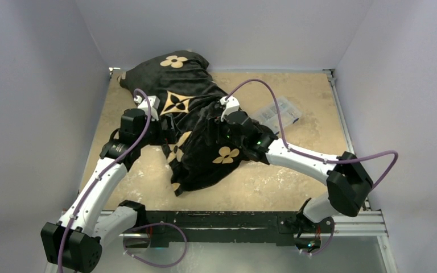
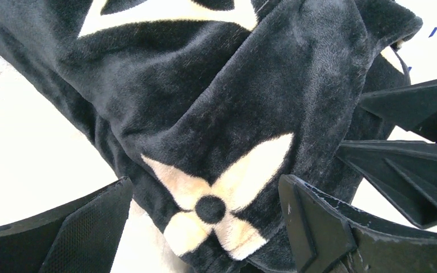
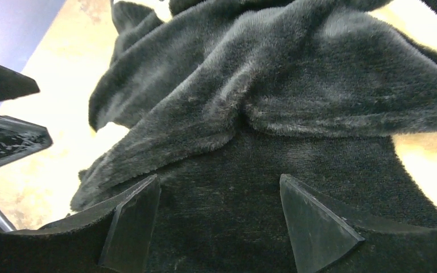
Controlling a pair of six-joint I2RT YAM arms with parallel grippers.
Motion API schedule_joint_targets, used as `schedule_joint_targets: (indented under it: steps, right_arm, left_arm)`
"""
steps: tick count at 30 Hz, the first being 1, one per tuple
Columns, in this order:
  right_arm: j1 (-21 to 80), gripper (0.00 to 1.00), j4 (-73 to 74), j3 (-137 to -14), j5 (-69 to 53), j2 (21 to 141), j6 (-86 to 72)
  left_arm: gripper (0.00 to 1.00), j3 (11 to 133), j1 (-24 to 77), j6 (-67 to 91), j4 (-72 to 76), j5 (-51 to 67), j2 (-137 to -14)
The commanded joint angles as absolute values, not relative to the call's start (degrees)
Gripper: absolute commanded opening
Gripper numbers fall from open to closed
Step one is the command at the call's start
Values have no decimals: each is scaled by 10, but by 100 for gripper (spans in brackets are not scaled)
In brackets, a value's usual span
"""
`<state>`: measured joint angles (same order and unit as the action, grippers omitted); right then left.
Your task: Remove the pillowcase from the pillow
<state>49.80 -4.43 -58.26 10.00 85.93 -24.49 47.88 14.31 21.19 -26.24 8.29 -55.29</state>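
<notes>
The black plush pillowcase (image 1: 196, 114) with tan flower and star motifs lies bunched across the table, from the far left corner toward the middle. The pillow does not show; it is hidden under the cover. My left gripper (image 1: 168, 129) is open at the cover's left side. In the left wrist view (image 2: 205, 182) a fold with a tan flower (image 2: 219, 199) lies between its spread jaws. My right gripper (image 1: 215, 128) is open just to the right of it. In the right wrist view (image 3: 219, 179) its fingertips (image 3: 134, 219) rest on the black plush (image 3: 262, 85). The two grippers are close and face each other.
A clear plastic packet (image 1: 276, 112) lies on the tan table (image 1: 296, 170) right of the cover, behind the right arm. Grey walls close in the left, back and right. The right gripper's fingers (image 2: 415, 170) show at the right edge of the left wrist view.
</notes>
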Motion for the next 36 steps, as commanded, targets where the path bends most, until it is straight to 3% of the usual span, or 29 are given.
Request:
schedule_joint_targets:
  steps: [1,5,9,13,19,29,36]
  right_arm:
    - [505,78,-49,-613,115,871,-253]
    - [510,69,-52,-626,121,897,-258]
    - [515,35,-35,-629,143,902,-272]
    - [518,12,-12,-613,155,864,-295]
    - [520,0,-37,-533,103,786,-337]
    - [521,0,-121,-385,33,677,-415]
    - [521,0,-125,-369,50,638,-422]
  left_arm:
    - [99,474,142,195,-253,83,-553]
    - [99,471,141,197,-248,93,-550]
    - [99,467,142,196,-248,97,-551]
    - [99,467,143,200,-245,103,-552]
    - [99,482,165,213,-250,94,-570]
    - [99,567,293,231,-267,24,-648]
    - [99,618,383,227,-279,-47,-720]
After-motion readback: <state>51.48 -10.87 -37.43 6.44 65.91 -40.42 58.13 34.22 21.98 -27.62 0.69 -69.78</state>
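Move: The right gripper's target is the folded edge of the pillowcase, almost between its open fingers: about 1 cm ahead, 1 cm left and 3 cm below. The four-petal flower patch is some 6 cm back and 5 cm right of that gripper. From the left gripper, the folded edge is roughly 12 cm right, 1 cm ahead and 4 cm down; the long-petal patch is about 4 cm back and 2 cm right, and the star patch about 10 cm ahead and 1 cm right. Dip the right gripper about 2 cm into the fold, shut its fingers to pinch the pillowcase, then draw it back some 8 cm and to the right, rolling its left side up about 15 degrees. Hold the left gripper wide open, then sweep it right about 10 cm over the cloth towards where the right one closed, turning slightly clockwise. ##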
